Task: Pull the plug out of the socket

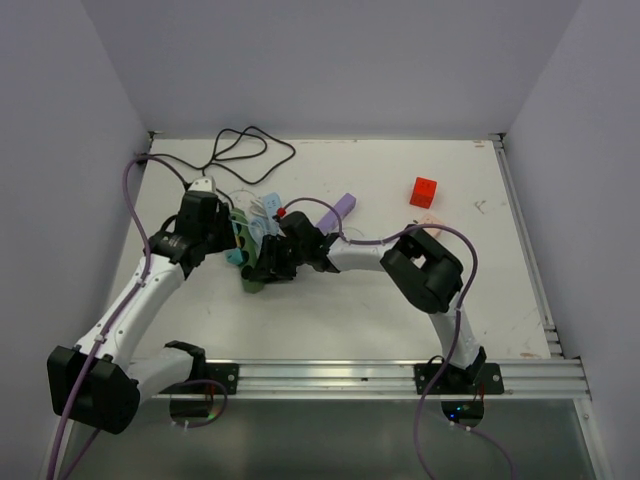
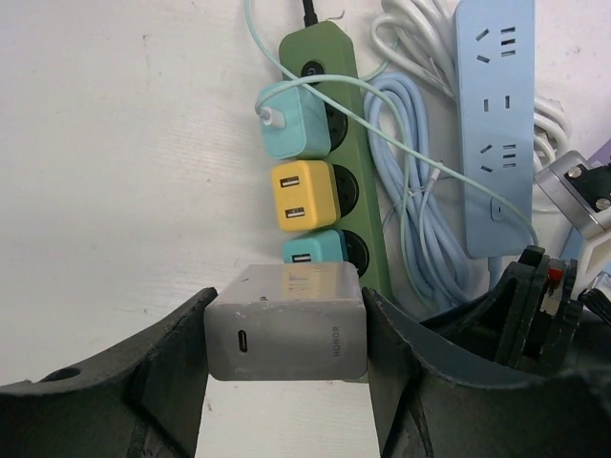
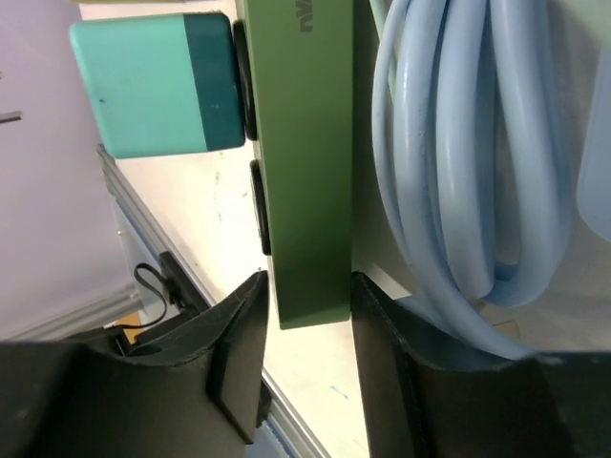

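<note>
My left gripper [image 2: 286, 329] is shut on a grey charger plug [image 2: 286, 320] and holds it just in front of the near end of the green socket strip [image 2: 366, 239]. On the strip sit a teal plug with a cable [image 2: 291, 119], a yellow plug [image 2: 304, 196] and a small teal plug [image 2: 313, 248]. In the right wrist view my right gripper [image 3: 307, 296] stands open astride the end of the green strip [image 3: 305, 143], with a thin gap at one finger. The last socket [image 3: 258, 205], below the teal plug [image 3: 153, 86], shows empty. From above, both grippers [image 1: 237, 240] [image 1: 265, 262] meet at the strip [image 1: 252, 278].
A light blue power strip [image 2: 495, 114] and a coiled pale blue cable [image 2: 420, 191] lie right beside the green strip. A red cube [image 1: 424, 191] and a purple block [image 1: 340, 210] sit farther right. A black cable [image 1: 245, 150] loops at the back. A metal rail [image 1: 400, 375] runs along the near edge.
</note>
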Tool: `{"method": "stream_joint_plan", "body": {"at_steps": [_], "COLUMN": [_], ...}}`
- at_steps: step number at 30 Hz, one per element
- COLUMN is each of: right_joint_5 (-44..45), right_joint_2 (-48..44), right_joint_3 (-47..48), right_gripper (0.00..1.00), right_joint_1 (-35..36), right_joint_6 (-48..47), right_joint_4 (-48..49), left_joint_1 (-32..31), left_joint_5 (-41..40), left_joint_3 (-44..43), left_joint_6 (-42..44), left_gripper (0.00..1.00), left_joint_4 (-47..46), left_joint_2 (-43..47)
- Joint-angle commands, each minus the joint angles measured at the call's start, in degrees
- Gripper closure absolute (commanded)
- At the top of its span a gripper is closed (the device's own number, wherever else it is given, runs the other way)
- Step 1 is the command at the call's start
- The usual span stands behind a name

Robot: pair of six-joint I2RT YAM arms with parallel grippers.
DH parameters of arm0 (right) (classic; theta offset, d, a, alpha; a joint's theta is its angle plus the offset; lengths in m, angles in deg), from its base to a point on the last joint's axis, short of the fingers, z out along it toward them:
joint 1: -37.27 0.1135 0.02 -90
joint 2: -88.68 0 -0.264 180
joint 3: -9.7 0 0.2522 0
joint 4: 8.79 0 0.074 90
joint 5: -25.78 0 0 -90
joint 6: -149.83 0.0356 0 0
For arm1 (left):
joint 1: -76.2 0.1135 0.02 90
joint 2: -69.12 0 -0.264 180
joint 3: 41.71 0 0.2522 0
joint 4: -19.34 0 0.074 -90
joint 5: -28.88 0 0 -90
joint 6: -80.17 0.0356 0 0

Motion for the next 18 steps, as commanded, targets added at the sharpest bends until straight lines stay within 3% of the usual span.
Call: {"method": "stream_joint_plan", "body": {"at_steps": [1, 2, 6, 12, 18], "right_joint_5": [0.4, 0.5, 2.5, 4.4, 4.4], "right_joint_2": [1.1, 0.4, -4.1, -9.8, -19.2], "right_joint_3": [-2.8, -2.6, -1.9, -1.9, -7.3], "right_gripper": [0.49, 0.37, 0.22, 0.18, 0.17], "right_joint_1": [-0.7, -0.8, -0.8, -0.7, -0.7], "right_joint_6": [-0.6, -1.2, -3.2, -5.6, -8.7], "right_joint_4": [-1.4, -1.3, -2.8, -9.4, -9.9], "left_joint_1": [0.0, 0.0, 0.1, 0.1, 0.1], "left_joint_5": [-1.1, -1.2, -2.5, -0.3, 4.8], "left_joint_3": [-3.2, -3.6, -6.6, -10.0, -10.0], "left_joint_6": [0.7, 0.7, 0.6, 1.2, 1.0], "left_gripper": [1.00, 1.00, 1.00, 1.00, 1.00], "left_joint_4": [-3.4, -3.3, -1.6, -1.1, -4.0], "left_joint_2": [1.3, 1.7, 1.9, 1.5, -0.1]}}
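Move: The left hand already holds the white plug, out of the green socket strip, whose near end lies about 5 cm back, 7 cm to its right and 10 cm below. From that hand the small teal adapter sits level and 4 cm right, the yellow one 4 cm ahead and 4 cm right, both still plugged in, about 9 cm below. The strip's near end is between the right fingertips; the blue cable coil lies some 8 cm ahead of the right hand. Upwards by about 5 cm and a little forward, the left hand carries the white plug away from the green strip, its grip kept and the fingers tipping slightly up. The right hand opens wide to let go of the strip's near end, rising first, then drawing off right and up, some 4 cm each way. ##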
